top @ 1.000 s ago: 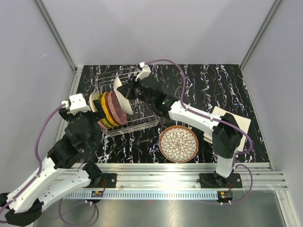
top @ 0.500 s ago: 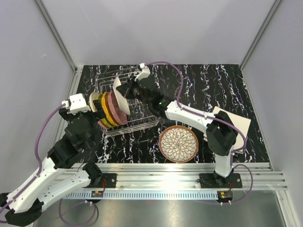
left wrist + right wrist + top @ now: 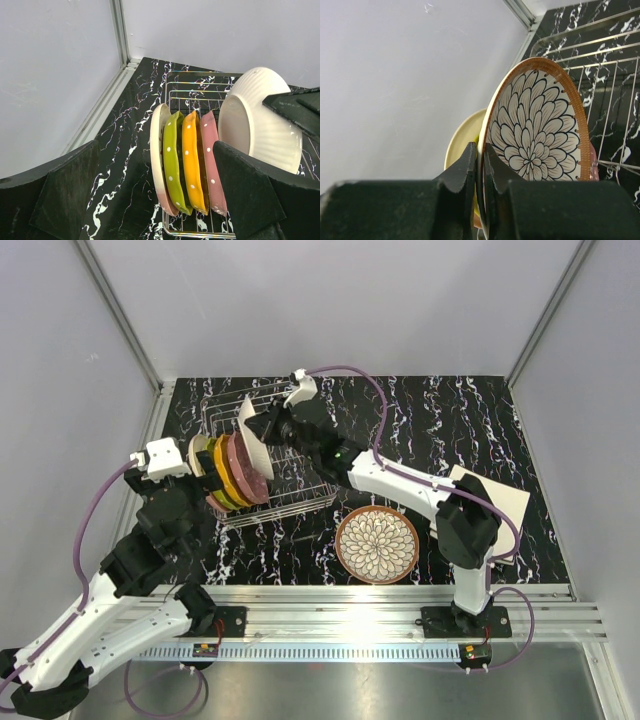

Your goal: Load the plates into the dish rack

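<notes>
My right gripper (image 3: 270, 427) is shut on the rim of a brown-rimmed white petal-patterned plate (image 3: 540, 130), held on edge above the wire dish rack (image 3: 305, 492). From above, this plate shows its white back (image 3: 248, 443). In the rack stand a cream plate (image 3: 160, 150), a lime-green one (image 3: 174, 160), an orange one (image 3: 192, 157) and a pink one (image 3: 212, 165). My left gripper (image 3: 156, 150) is open at the rack's left end, its fingers on either side of that row without touching it. A second petal-patterned plate (image 3: 377, 544) lies flat on the table.
A cream squarish plate (image 3: 518, 502) lies at the right, partly under the right arm. The black marbled table (image 3: 440, 420) is walled by grey panels on three sides. The rack's far half (image 3: 280, 400) holds bare wire slots.
My right gripper has carried the petal plate slightly left, deeper over the rack toward the standing plates. The left arm has not moved.
</notes>
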`<state>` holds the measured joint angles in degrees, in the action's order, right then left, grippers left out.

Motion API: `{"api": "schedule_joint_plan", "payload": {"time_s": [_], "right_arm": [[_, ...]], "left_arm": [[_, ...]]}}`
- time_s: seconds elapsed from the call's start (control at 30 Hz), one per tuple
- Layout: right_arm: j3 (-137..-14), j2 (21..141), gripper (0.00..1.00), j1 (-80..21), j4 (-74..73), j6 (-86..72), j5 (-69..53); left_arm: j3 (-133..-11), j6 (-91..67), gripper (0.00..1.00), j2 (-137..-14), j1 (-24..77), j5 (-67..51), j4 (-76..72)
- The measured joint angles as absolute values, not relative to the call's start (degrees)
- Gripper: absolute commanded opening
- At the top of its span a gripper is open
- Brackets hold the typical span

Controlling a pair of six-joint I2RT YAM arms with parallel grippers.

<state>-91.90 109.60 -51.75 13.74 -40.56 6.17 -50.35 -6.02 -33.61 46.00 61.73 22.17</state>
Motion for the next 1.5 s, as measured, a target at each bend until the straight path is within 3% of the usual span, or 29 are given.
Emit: {"api": "schedule_joint_plan", "payload": {"time_s": [1.2, 1.3, 1.5], "right_arm": [[-87.7, 112.1, 0.00, -51.6, 16.8, -45.3, 7.9], [-89.0, 113.2, 0.10, -51.6, 17.1, -45.2, 7.9], [-93.1, 116.3, 0.14, -51.6, 16.8, -45.2, 7.2]], "left_arm": [[-50.3, -6.1, 0.99, -34.0, 45.3, 60.9, 22.2], [-50.3, -6.1, 0.99, -34.0, 45.3, 60.7, 22.2], [-50.3, -6.1, 0.99, -34.0, 45.1, 60.4, 22.2]]}}
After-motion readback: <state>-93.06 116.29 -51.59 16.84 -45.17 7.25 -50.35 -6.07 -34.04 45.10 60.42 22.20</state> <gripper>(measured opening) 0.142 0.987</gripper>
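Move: The right hand holds the flower plate pinched by its upper rim. The free rack slot it is bound for has its middle about 12 cm below that hand, some 2 cm back and 1 cm to the right. The pink plate stands roughly 3 cm back, 3 cm left and 12 cm down from the right hand, the yellow one a further 3 cm left. From the idle left hand the slot lies about 12 cm ahead, 11 cm right and 15 cm down. With the rim still pinched, the right hand first lifts the flower plate 1.5 cm and hovers briefly, then lowers it about 6 cm from there, down among the rack wires beside the pink plate, its wrist tipping forward some 5 degrees. Once down, it stops sinking and eases forward and left about 1.5 cm each, pushing the low-held plate towards the pink one and against the rack, the fingers staying shut on the rim. ##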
